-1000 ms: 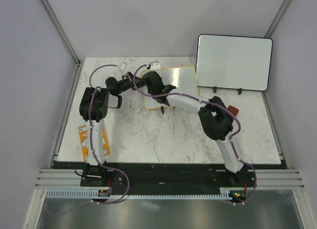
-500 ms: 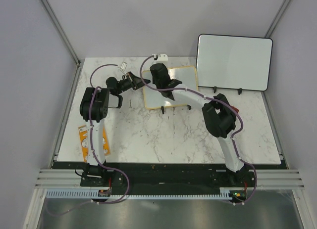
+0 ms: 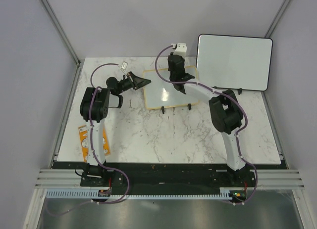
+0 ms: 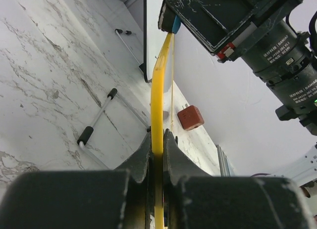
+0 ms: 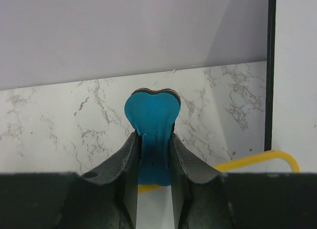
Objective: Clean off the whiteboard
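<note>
The whiteboard (image 3: 166, 94), small with a thin yellow frame and black feet, stands on the marble table and its face looks blank. My left gripper (image 3: 144, 81) is shut on the whiteboard's left edge; in the left wrist view the yellow frame (image 4: 157, 115) runs straight between my left gripper's (image 4: 157, 142) jaws. My right gripper (image 3: 177, 74) hangs over the board's far right part, shut on a blue eraser (image 5: 151, 115). In the right wrist view the eraser sticks out past my right gripper (image 5: 153, 139) at the board's far yellow rim (image 5: 257, 160).
A larger black-framed whiteboard (image 3: 234, 62) leans at the back right, close to the right arm. A small red block (image 4: 190, 117) lies on the table beyond the board. An orange packet (image 3: 85, 140) lies at the table's left edge.
My right gripper has swept the blue eraser across the board from its left part to its far right. The left gripper has stayed on the frame.
</note>
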You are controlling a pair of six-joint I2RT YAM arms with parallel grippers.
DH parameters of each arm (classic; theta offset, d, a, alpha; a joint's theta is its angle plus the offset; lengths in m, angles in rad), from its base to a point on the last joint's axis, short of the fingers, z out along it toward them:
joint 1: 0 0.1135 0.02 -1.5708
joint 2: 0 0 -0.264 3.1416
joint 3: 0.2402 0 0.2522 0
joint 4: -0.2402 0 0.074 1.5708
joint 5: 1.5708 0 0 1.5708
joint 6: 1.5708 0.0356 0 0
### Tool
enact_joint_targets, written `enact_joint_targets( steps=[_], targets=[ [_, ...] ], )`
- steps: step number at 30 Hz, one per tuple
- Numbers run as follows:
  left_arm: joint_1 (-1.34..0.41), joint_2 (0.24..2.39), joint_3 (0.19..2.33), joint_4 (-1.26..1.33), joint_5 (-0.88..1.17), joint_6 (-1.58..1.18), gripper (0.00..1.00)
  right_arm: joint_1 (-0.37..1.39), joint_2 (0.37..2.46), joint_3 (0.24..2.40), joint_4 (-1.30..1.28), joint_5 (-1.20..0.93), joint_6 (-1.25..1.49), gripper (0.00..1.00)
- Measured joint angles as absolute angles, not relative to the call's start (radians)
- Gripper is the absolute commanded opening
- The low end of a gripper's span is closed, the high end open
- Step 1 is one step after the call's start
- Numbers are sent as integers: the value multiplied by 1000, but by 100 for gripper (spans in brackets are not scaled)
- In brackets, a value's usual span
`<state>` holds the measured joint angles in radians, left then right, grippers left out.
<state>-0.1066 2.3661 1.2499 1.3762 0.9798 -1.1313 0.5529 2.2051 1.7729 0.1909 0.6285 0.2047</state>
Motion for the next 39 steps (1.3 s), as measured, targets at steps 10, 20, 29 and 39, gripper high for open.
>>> enact_joint_targets(
  steps=[10,20,29,39],
  targets=[
    [-134,2365,1250,1378,1003,-1129,2,527,2069,1491,420,624,252,0],
    [-135,2364,1250,1379,1006,-1128,2,515,2070,1516,402,627,196,0],
    [-135,2363,1250,1381,1010,-1127,2,501,2011,1429,442,603,176,0],
    [-135,2363,1250,1382,1010,-1127,2,502,1814,1161,561,572,180,0]
  ],
)
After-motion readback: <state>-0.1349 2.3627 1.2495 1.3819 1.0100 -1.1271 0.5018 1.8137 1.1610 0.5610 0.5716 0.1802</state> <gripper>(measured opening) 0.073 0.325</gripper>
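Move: The blue eraser is already in the right gripper, at the whiteboard's top edge. The whiteboard's middle lies about 9 cm back, 1 cm left and 8 cm below that gripper; its upper right corner is roughly 9 cm right and 2 cm back, 2 cm lower. The large whiteboard stands some 24 cm right, about level ahead and 4 cm lower. From the left gripper, still pinching the left edge, the whiteboard's middle is about 10 cm right, 1 cm back and 2 cm below. Draw the right gripper, still gripping the eraser, right and a little back along the whiteboard's top edge towards the upper right corner, then pull it back off the board and slightly up, about 7 cm right and 7 cm back overall. Keep the left gripper pinched on the left edge, letting it shift a couple of centimetres right and back early on. ##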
